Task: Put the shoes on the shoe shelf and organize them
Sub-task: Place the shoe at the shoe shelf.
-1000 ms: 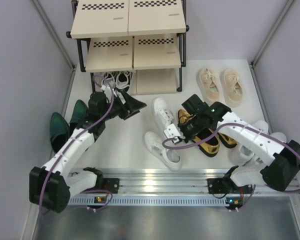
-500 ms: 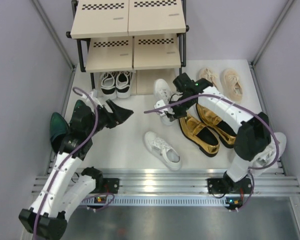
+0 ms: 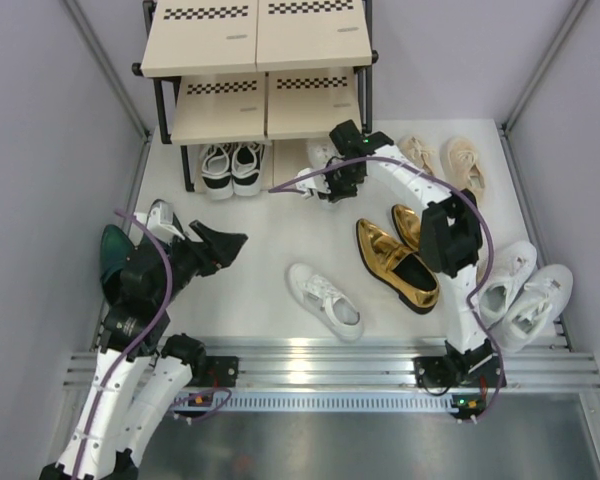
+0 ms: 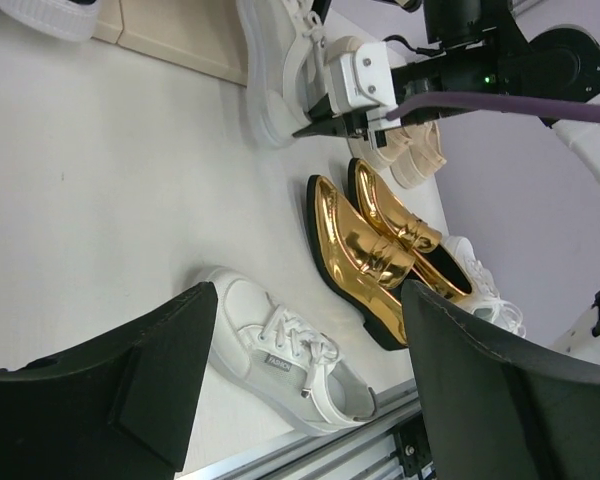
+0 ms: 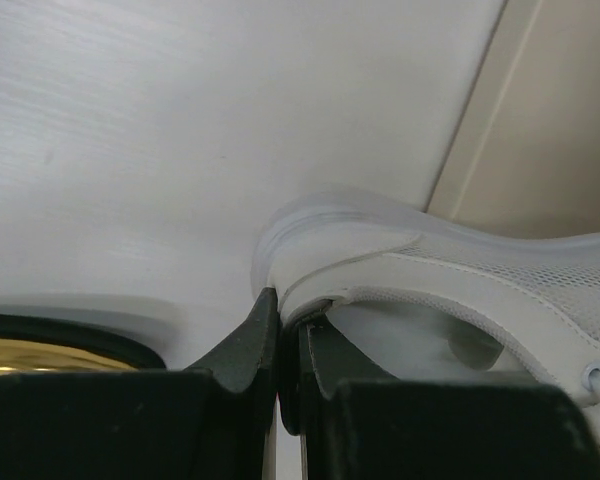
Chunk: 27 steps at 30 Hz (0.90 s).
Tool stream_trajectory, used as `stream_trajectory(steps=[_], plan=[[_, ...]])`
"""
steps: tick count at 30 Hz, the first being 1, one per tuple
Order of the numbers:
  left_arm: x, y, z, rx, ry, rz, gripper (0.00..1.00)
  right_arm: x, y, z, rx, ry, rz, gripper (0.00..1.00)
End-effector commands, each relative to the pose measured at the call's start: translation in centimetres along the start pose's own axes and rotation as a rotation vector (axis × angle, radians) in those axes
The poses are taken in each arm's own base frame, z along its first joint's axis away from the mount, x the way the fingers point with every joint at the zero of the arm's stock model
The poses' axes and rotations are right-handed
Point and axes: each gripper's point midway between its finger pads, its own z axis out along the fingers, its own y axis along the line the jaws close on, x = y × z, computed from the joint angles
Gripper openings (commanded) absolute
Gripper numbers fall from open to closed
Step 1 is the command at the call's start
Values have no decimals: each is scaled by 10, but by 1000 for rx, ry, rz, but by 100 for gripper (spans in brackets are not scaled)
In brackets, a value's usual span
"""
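The shoe shelf [image 3: 255, 75] stands at the back, with black-and-white sneakers [image 3: 230, 165] on its lowest board. My right gripper [image 3: 325, 183] is shut on the heel rim of one white lace-up [image 3: 318, 155] at the foot of the shelf; close up, the right gripper [image 5: 285, 320] pinches that shoe's [image 5: 430, 270] collar. The other white lace-up [image 3: 325, 300] lies mid-floor. My left gripper [image 3: 225, 243] hovers open and empty at the left; in its own view the left gripper [image 4: 308, 300] frames that lace-up [image 4: 290, 360].
Gold loafers [image 3: 400, 260] lie right of centre, beige sneakers [image 3: 445, 165] at the back right, chunky white sneakers [image 3: 525, 290] at the right edge. Dark green loafers [image 3: 115, 260] sit by the left wall under my left arm. A metal rail [image 3: 320, 360] runs along the front.
My right arm has carried the white lace-up from beside the gold loafers back to the shelf's foot. My left arm has drawn back leftward and nearer, jaws still open.
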Motion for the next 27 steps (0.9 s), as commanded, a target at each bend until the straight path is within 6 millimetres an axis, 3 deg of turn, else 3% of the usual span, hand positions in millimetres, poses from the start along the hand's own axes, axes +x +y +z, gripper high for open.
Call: stream_trajectory(steps=[1,7,21,27], plan=[[0,9,-2,-36,-20,-8,80,-2,-67,-25,223,34,-81,0],[6,14,0,-45,-8,-26,80,13,-89,-16,268,63,-96,0],[9,16,1,-50,0,-43,80,40,-105,-8,292,102,-127,1],[10,16,1,-49,1,-57,80,44,-107,-4,298,108,-122,6]])
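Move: The right gripper already pinches a white shoe by the heel; take it to the free place on the shelf's bottom board, its middle some 18 cm ahead and 5 cm below. The black-and-white sneaker already there is about 18 cm to the left and 17 cm ahead, the shelf's right front post 8 cm ahead and 8 cm right. The nearer gold shoe lies about 10 cm back and 16 cm right. From the left gripper that free place is roughly 38 cm ahead, 20 cm right and 23 cm lower. Push the white shoe on into the shelf with the right gripper, about 7 cm forward, toe first under the middle board, sinking some 2 cm along the way and tipping the fingertips forward about 10 degrees. Ease to a stop with the heel still pinched near the bottom board's front edge. Let the open left gripper just sink some 2 cm where it waits. ##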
